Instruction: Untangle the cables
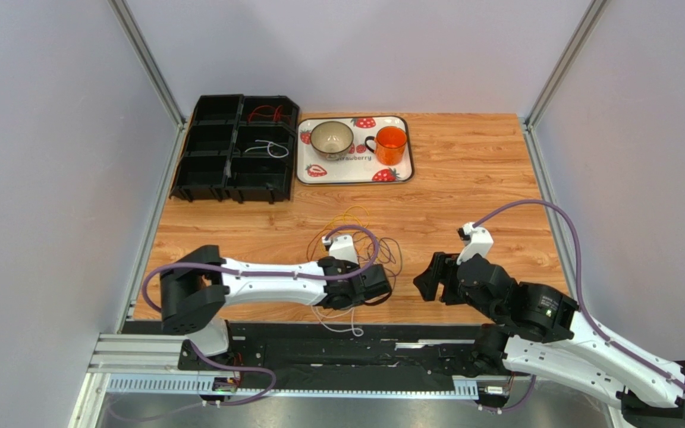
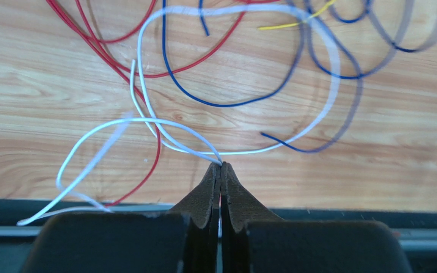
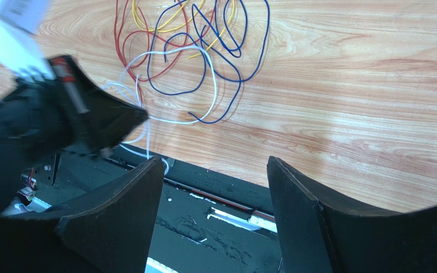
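The cables (image 1: 366,242) lie in a loose tangle on the wooden table (image 1: 471,178) near the front middle: red, yellow, dark blue and white strands (image 3: 206,62). My left gripper (image 2: 222,165) sits low over the near side of the tangle, shut on a white cable (image 2: 335,62) pinched at its very tips. A red strand (image 2: 159,149) and a blue loop (image 2: 226,105) lie just beyond. In the top view the left gripper (image 1: 387,282) is at the tangle's near edge. My right gripper (image 1: 426,276) hovers to the right, open (image 3: 215,162) and holding nothing.
A black compartment organiser (image 1: 203,165) stands at the back left, with a red strand (image 1: 266,113) and a white strand (image 1: 271,149) in its cells. Beside it a strawberry tray (image 1: 352,171) carries a bowl (image 1: 331,138) and an orange mug (image 1: 392,143). A black rail (image 1: 364,343) runs along the near edge.
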You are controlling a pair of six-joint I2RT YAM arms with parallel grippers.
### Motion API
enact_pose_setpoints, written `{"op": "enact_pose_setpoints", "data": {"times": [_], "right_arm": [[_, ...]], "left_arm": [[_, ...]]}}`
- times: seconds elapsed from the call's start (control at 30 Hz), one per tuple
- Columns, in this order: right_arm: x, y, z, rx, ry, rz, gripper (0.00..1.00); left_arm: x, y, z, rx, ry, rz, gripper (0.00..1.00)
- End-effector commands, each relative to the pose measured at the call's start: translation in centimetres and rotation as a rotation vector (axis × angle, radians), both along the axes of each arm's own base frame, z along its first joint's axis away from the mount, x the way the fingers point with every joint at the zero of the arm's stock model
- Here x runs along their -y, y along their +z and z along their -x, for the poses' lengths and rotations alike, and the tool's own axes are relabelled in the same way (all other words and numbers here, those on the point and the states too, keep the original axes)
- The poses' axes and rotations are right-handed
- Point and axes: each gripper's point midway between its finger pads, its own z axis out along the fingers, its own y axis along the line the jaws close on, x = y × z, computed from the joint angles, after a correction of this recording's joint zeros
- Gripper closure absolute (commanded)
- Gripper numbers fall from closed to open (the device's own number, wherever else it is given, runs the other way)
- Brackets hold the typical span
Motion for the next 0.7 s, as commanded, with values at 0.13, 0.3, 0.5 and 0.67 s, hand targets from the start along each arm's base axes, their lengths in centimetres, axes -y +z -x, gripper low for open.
{"op": "enact_pose_setpoints", "data": {"times": [0.13,0.3,0.5,0.67], "right_arm": [[-0.9,1.2,-0.4,0.008,-0.018,-0.054,0.30],[-1.0,1.3,-0.4,0.006,-0.027,-0.075,0.30],[-1.1,1.6,-0.2,-0.001,-0.026,-0.095,0.30],[-0.9,1.2,0.0,-0.014,-0.031,-0.106,0.30]], "left_arm": [[-3.9,11.8,-1.3,0.177,-0.135,-0.056,1.00],[-4.7,21.2,-2.7,0.393,-0.284,0.023,1.00],[-7.6,33.0,-4.9,0.643,-0.326,0.077,1.00],[-9.9,44.3,-4.3,0.846,-0.358,0.252,1.00]]}}
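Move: Already held shut in the left fingers, just above the table's near edge, is the white cable. The black bin's middle-right compartment, where another white cable lies, is about 45 cm ahead, 22 cm left and slightly lower. The red, yellow and blue tangle is centred some 14 cm straight ahead, and the strawberry tray about 45 cm straight ahead, both 4 cm below. From the idle right hand that compartment is roughly 47 cm ahead, 35 cm left, 13 cm below. Hoisting the white cable almost straight up by some 36 cm, the left hand draws it up and out of the tangle, speeding up as it climbs, with only a small shift left and forward. The fingers keep their pinch while the wrist tips up about 40 degrees, from pointing steeply down to pointing mostly forward. ##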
